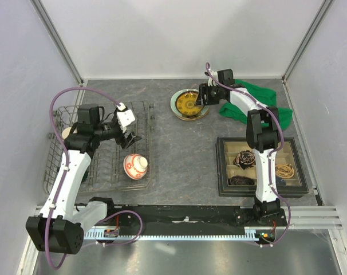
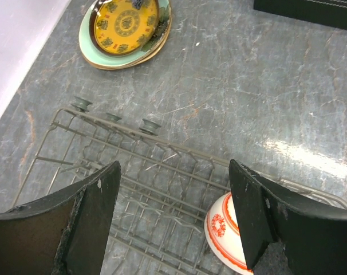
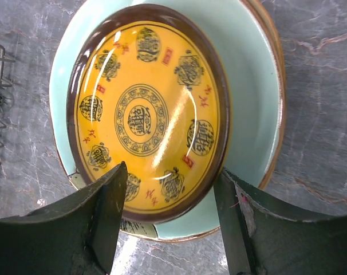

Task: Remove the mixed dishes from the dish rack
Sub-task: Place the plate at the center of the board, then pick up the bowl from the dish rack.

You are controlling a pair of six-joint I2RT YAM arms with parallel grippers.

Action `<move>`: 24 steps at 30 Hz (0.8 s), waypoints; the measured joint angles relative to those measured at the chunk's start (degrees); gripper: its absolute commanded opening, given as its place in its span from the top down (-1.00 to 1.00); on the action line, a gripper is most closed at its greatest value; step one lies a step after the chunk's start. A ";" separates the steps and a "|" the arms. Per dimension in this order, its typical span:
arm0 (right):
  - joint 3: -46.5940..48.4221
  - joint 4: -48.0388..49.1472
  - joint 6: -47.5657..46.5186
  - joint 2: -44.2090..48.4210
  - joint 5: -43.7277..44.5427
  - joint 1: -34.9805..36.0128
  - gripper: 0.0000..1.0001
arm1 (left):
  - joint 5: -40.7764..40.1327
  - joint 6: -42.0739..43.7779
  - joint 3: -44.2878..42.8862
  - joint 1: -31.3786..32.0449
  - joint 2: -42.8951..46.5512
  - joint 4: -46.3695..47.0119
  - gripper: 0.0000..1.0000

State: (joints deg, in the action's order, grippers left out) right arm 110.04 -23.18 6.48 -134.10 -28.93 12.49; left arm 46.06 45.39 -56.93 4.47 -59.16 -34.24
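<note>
The grey wire dish rack (image 1: 99, 150) stands at the left. A red-and-white bowl (image 1: 135, 165) lies in its near right corner, and a beige cup (image 1: 66, 133) shows at its left side behind the arm. My left gripper (image 1: 130, 137) hangs open over the rack (image 2: 133, 166), empty, with the bowl (image 2: 222, 232) just below its right finger. On the table at the back, the yellow-gold plate (image 3: 148, 109) lies on the pale green plate (image 3: 251, 86). My right gripper (image 3: 170, 172) is open, its fingers at the yellow plate's right rim.
A black compartmented tray (image 1: 260, 166) holding small items sits at the right, near the right arm's base. A green cloth (image 1: 259, 103) lies behind it under the right arm. White walls close in the table on three sides.
</note>
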 measured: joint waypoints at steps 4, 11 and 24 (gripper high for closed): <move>-0.13 -0.33 -0.90 0.96 0.90 0.00 -0.38 | -1.51 1.03 0.02 0.00 0.68 -0.07 -0.66; -0.92 -0.70 -1.81 2.91 1.01 0.00 -0.39 | -5.68 3.74 0.85 0.00 1.42 -0.26 -0.66; -8.07 -0.68 -3.89 8.81 1.90 0.02 -0.40 | -14.62 11.50 3.13 -1.99 4.07 -3.43 -0.69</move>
State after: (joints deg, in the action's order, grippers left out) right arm 101.97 -23.86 2.59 -125.29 -27.03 12.51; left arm 31.44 56.88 -53.80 2.48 -55.09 -37.67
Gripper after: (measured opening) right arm 0.692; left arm 0.834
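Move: The yellow plate's middle lies about 5 cm left, 1 cm ahead and 2 cm below the right hand; the green plate is under it, some 3 cm below the hand. The green cloth spreads around 20 cm right, level with the hand. The empty left hand has the beige cup about 26 cm left, 6 cm ahead and 18 cm below; the red-and-white bowl sits roughly 6 cm back, 2 cm right and 15 cm below. Straight up first by about 2 cm, then back and slightly right, the right hand draws its already open fingers off the yellow plate's rim. The left hand, still open, sweeps some 5 cm left over the rack, sinking a little, away from the bowl and towards the cup side, while its wrist rolls to point the fingers more steeply down. ##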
